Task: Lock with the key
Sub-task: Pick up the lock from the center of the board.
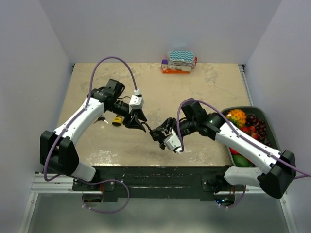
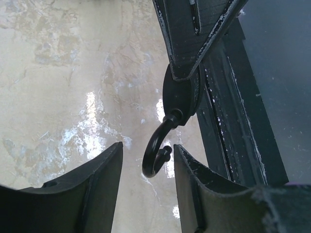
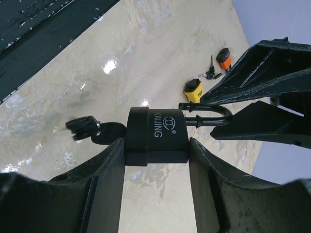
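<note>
My right gripper (image 3: 156, 143) is shut on the body of a black padlock (image 3: 155, 126) marked KAIJING and holds it well above the table. A black key (image 3: 104, 132) sticks out of the lock's base, with blurred spare keys (image 3: 81, 129) hanging from its ring. The curved shackle (image 3: 214, 114) stands raised out of the body. My left gripper (image 2: 148, 146) is open with the shackle's hook (image 2: 155, 150) between its fingers, close to the right finger and apart from the left. In the top view the two grippers meet at the padlock (image 1: 156, 132) near the table's middle front.
A yellow padlock (image 1: 117, 121) and small keys (image 1: 101, 118) lie under the left arm, and an orange padlock (image 3: 223, 57) beside them. Packets (image 1: 179, 62) sit at the back edge. A dark tray of fruit (image 1: 268, 124) stands at the right. The table's dark front edge (image 1: 155, 174) is near.
</note>
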You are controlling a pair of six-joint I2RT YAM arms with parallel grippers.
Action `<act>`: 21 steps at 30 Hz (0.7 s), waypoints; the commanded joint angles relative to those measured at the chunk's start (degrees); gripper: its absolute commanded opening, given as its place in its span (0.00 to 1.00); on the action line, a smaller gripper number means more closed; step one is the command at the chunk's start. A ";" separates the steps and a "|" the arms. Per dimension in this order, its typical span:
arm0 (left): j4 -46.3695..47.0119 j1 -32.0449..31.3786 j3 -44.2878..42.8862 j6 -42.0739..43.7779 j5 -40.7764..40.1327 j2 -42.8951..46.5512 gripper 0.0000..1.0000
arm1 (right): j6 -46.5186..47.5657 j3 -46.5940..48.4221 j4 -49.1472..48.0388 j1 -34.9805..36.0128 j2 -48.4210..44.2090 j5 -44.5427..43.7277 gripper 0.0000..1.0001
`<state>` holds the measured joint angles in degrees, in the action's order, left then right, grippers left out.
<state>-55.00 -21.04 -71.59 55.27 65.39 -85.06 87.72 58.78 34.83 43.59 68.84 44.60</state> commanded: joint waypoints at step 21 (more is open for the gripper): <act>13.07 4.23 3.65 -19.83 3.78 6.92 0.00 | -26.72 -0.06 -17.96 -5.34 -1.69 -10.93 0.99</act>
<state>-49.36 -20.82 -69.06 43.90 64.10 -82.19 72.20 58.48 25.43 43.07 68.36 38.37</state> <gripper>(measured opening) 0.116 0.931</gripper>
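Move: The black lock's open shackle stands between the left hand's parted fingertips, barely 1 cm to that hand's right and level with it; the lock body, in the right hand's grip, is about 3 cm back and 5 cm right of it. The yellow lock lies on the table about 5 cm ahead, 12 cm left and 18 cm below. From the right hand the shackle is some 3 cm ahead and 4 cm left, the key roughly 5 cm back and 2 cm right. The left hand eases back about 1 cm with its fingers closing from half open until they pinch the black lock's shackle, then returns forward almost to its starting place, turning only slightly. Meanwhile the right hand all but holds still, keeping its grip on the lock body, and only once the left fingers have closed does it open wide, let go and draw off forward about 3 cm and a little upward, away from the lock, turning some 15 degrees clockwise. ##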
